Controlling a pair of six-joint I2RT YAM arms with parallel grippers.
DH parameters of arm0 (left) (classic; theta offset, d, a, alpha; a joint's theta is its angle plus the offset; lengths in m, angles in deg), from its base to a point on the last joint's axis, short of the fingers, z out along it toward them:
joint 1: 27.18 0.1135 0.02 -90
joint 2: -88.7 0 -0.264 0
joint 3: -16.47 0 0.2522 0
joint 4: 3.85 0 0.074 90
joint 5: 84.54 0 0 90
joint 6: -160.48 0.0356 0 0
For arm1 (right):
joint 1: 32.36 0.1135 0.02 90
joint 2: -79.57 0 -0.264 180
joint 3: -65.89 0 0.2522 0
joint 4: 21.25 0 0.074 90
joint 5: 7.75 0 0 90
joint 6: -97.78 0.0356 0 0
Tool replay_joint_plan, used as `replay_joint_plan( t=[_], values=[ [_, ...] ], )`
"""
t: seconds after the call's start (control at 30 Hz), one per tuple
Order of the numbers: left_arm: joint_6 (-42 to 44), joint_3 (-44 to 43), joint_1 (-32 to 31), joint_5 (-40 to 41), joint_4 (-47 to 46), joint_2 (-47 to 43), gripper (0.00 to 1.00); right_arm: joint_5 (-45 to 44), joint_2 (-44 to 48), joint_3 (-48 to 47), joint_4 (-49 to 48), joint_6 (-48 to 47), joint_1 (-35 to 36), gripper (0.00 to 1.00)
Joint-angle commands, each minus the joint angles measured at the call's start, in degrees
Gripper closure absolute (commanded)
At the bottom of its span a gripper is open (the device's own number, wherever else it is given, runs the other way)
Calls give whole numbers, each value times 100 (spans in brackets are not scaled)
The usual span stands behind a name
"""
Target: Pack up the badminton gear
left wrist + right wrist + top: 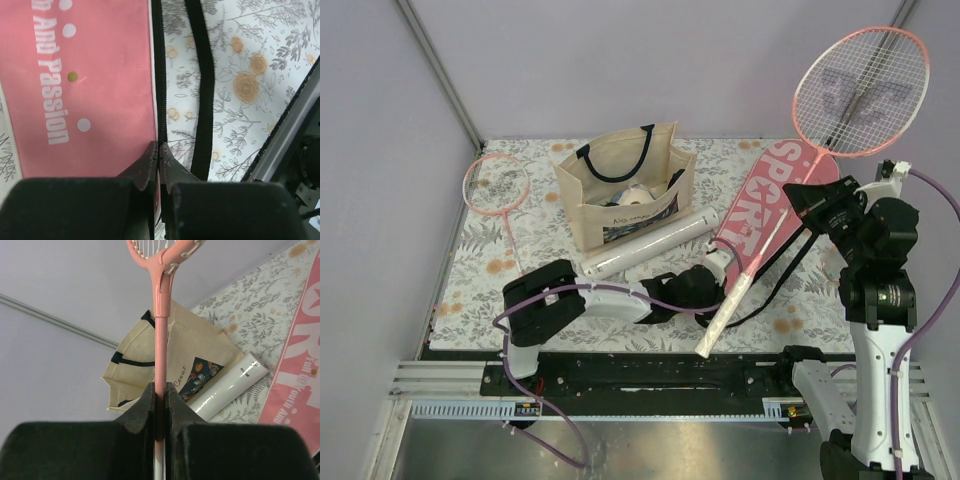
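My right gripper (pixel 812 207) is shut on the pink shaft of a racket (pixel 860 92) and holds it tilted in the air, head up at the far right, white handle down over the table's front. In the right wrist view the shaft (pixel 161 315) runs between the shut fingers of the gripper (pixel 160 386). My left gripper (pixel 717 266) is shut on the black zipper edge of the pink SPORT cover (pixel 775 195), also seen in the left wrist view (pixel 85 85) at that gripper (pixel 158 146). The second racket (pixel 495 185) lies at the far left. The white tube (pixel 650 245) lies in front of the tote. The shuttlecock cannot be made out.
The beige tote bag (pixel 625 185) stands open at the middle back, with something white inside. The cover's black strap (pixel 790 275) trails over the floral mat (pixel 480 290) to the right; it also shows in the left wrist view (pixel 202 90). Purple walls close in the sides.
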Motion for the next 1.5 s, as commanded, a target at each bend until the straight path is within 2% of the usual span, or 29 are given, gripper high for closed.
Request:
replay_joint_plan(
  t=[0.0,0.17,0.43,0.67,1.03,1.47],
  values=[
    [-792,402,391,-851,-730,-347,100,102,-166,-518,181,-459,-91,100],
    [-819,517,524,-789,-721,-471,100,-3,-236,-580,1024,-820,-389,100],
    [-1030,640,699,-886,-879,-690,100,-829,-254,-238,2141,-1154,-600,100],
    [-1144,561,814,-1194,-950,-717,100,-1119,-78,166,2405,-1216,-715,100],
    [-1153,394,910,-1167,-845,-805,100,-979,493,1124,2880,-1304,-724,100],
    [-1074,315,981,-1150,-722,-814,100,-786,985,1924,3135,-716,-724,100]
  ],
)
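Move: At the right hand, which holds the racket by its shaft, the near end of the pink cover lies some 17 cm left, 3 cm back and 36 cm below. The black strap is about 5 cm ahead and 3 cm right, 39 cm down; the shuttle tube is roughly 16 cm ahead and 34 cm left, 37 cm below. For the left hand, pinching the cover's edge, that near end is about 5 cm ahead, 3 cm right and 4 cm below. Lowering the racket steadily by about 22 cm, the right hand also draws back some 8 cm and a little right, down towards the strap and the cover's near end; its wrist tips fingers-down about 40 degrees, and the grip on the shaft stays shut. The left hand keeps its pinch on the cover's edge, dips briefly, then lifts, easing a few centimetres forward and left. ##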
